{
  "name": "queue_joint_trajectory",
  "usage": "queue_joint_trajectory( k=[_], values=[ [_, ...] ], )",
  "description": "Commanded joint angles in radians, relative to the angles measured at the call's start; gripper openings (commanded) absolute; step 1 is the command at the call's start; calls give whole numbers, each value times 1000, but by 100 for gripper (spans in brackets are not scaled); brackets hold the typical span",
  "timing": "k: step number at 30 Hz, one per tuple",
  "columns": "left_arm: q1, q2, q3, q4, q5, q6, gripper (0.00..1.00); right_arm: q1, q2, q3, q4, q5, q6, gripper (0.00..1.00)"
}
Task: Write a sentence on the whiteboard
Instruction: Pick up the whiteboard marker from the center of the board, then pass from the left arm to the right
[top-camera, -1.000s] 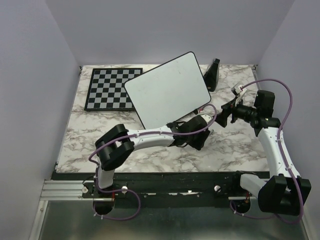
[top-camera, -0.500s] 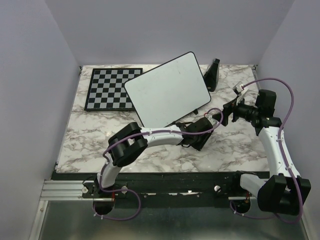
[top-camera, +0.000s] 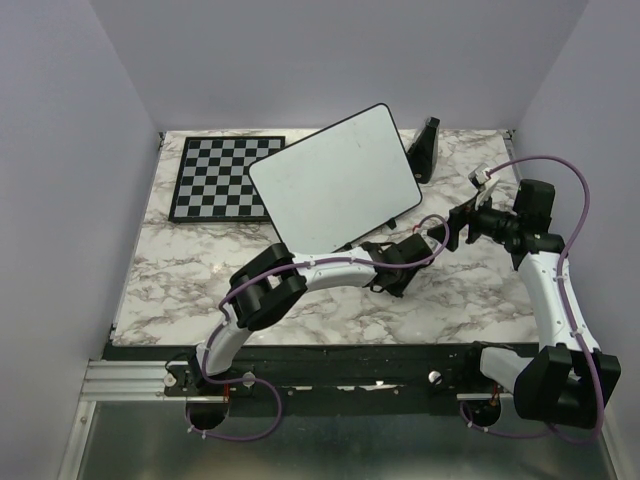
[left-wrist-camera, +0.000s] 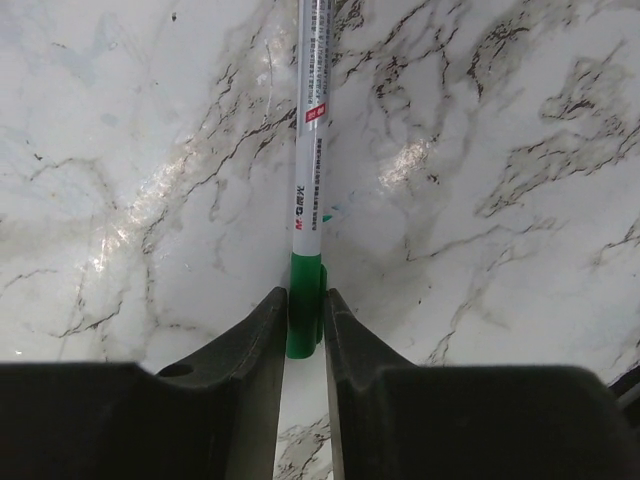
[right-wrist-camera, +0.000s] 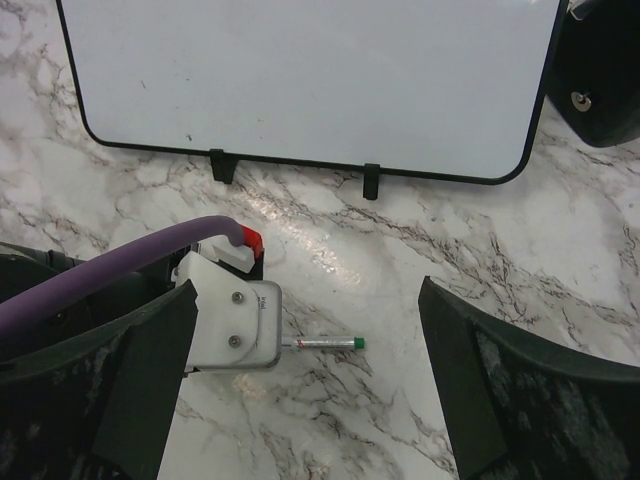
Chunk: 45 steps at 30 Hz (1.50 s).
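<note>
The whiteboard (top-camera: 335, 180) lies tilted at the back middle of the marble table. Its face (right-wrist-camera: 310, 80) is blank, and the sentence is not in view. A white marker with a green end (left-wrist-camera: 310, 150) lies flat on the marble in front of the board's lower edge. My left gripper (left-wrist-camera: 305, 300) reaches across to it, and both fingers press the sides of its green end. In the right wrist view the marker (right-wrist-camera: 325, 342) sticks out from under the left wrist's white housing. My right gripper (top-camera: 462, 225) hovers just right of it, wide open (right-wrist-camera: 310, 300) and holding nothing.
A black-and-white chessboard (top-camera: 225, 178) lies at the back left, partly under the whiteboard's corner. A black wedge-shaped piece (top-camera: 426, 148) stands at the back right, beside the board's corner (right-wrist-camera: 600, 70). Two small black feet (right-wrist-camera: 371, 181) jut from the board's near rim.
My left arm moved down and its jaws narrowed from wide apart until they touch the marker's green end. The right gripper drifted slightly right and stayed open.
</note>
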Motion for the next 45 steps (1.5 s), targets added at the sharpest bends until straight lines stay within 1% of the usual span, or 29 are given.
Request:
queue_joint_trajectory(
  k=[1,4,6,7,9,10,14,15,22,27,33,34,38,39,41,45],
  values=[
    [-17,30,3,-98,-47,33,29,4,9,31,-28,-12,7,100],
    [-20,40,-5,-103,-38,36,28,4,10,34,-30,-14,7,100],
    [-20,49,-5,-103,-35,36,26,3,13,32,-28,-14,5,100],
    [-20,50,-5,-101,-34,39,18,3,13,32,-30,-11,5,100],
    [-20,43,-19,-95,-43,36,8,3,18,31,-30,-11,4,100],
    [-20,35,-29,-80,-53,34,0,3,19,31,-31,-12,4,100],
    [-18,-32,-109,-6,-90,31,0,1,32,32,-33,-14,4,100],
    [-17,-67,-155,15,-98,31,0,1,32,34,-33,-14,2,100],
    [-12,-210,-334,223,-179,43,0,1,58,31,-43,-49,-1,100],
    [-12,-287,-442,337,-208,69,0,1,121,42,-76,-84,-12,99],
    [-12,-332,-532,474,-235,99,0,13,220,40,-82,-211,25,99],
    [-12,-336,-542,501,-238,102,0,20,234,40,-80,-233,42,99],
    [-12,-361,-578,555,-258,108,0,58,314,33,-37,-235,137,97],
    [-14,-376,-598,567,-262,108,0,76,325,22,4,-229,167,96],
    [-14,-390,-618,609,-270,102,0,95,352,2,56,-189,258,95],
    [-12,-402,-649,647,-281,89,0,145,391,-35,154,-114,356,95]
  ],
)
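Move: The marker's green cap already sits between my left hand's parted fingertips, almost on the table; the marker's middle is about 4 cm ahead of that hand and 4 cm to its right. The whiteboard's left foot is some 14 cm ahead and 13 cm left of my left hand, its right foot roughly 23 cm ahead and 2 cm left. From my right hand, the marker is about level, 5 cm left and 18 cm below. I shut my left fingers on the marker's cap and pinch it, then carry the marker about 7 cm left, low over the table, towards the whiteboard's left foot, lifting some 2 cm only at the end while the fingertips swing forward and up about 20 degrees. Once the left is travelling, my open right hand sinks about 7 cm and goes 5 cm left towards the marker, tipping its fingers down. ##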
